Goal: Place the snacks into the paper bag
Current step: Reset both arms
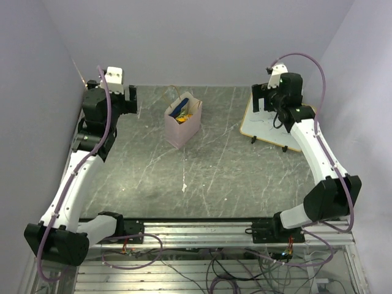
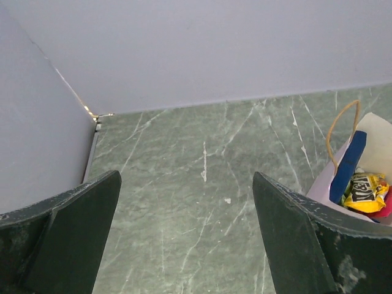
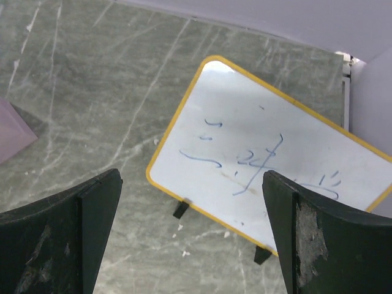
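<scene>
The pale pinkish paper bag (image 1: 182,125) stands upright at the back middle of the table, with snacks inside. In the left wrist view the paper bag (image 2: 375,136) shows a dark blue packet (image 2: 347,166), a yellow M&M's packet (image 2: 366,191) and a sliver of pink-red packet (image 2: 387,209) at its mouth. My left gripper (image 1: 130,98) hangs open to the left of the bag, and only bare table shows between its fingers (image 2: 185,177). My right gripper (image 1: 262,98) is open at the back right, above the near edge of the white board (image 3: 191,174). It holds nothing.
A white scribbled board (image 1: 269,125) with a yellow rim rests on small black feet at the back right. In the right wrist view the board (image 3: 275,159) fills the middle. Lilac walls close in the table on the left, back and right.
</scene>
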Controlling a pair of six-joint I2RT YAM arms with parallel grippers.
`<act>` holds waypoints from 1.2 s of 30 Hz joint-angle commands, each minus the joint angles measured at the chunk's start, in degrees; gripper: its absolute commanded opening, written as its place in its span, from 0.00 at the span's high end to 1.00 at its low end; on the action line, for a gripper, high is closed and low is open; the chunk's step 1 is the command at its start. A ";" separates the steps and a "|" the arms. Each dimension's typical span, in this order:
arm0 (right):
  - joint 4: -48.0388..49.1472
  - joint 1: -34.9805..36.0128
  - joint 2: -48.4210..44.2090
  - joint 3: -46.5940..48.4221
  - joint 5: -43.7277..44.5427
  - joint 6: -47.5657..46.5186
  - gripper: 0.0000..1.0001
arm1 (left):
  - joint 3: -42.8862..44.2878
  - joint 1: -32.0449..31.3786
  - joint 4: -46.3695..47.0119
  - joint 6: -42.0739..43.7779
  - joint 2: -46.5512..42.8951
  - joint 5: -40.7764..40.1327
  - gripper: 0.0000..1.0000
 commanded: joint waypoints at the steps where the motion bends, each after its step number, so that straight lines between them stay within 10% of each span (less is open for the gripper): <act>1: 1.26 -0.38 -6.23 -3.93 2.75 -2.37 0.00 | -1.92 0.43 2.74 -0.18 -2.45 -3.93 0.00; 36: 7.88 -5.79 -26.74 -19.18 -3.78 -2.13 0.00 | -7.06 5.22 -3.99 -0.21 -10.77 7.39 0.01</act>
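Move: The filled paper bag stands upright about 21 cm to the left hand's right, some 10 cm farther out, its middle roughly 24 cm below. From the right hand the bag is about 28 cm to the left, some 4 cm ahead and 17 cm lower. The whiteboard lies flat about 10 cm ahead of the right hand, 10 cm to its right and 26 cm below. Draw both empty, wide-open grippers home, away from the paper bag. Bring the right gripper back about 9 cm while lifting it some 5 cm and easing it rightward, its fingers tipping up around 15 degrees, away from the whiteboard below. Pull the left gripper back roughly 4.5 cm, ending slightly left and lower, its fingers still pointing forward. ##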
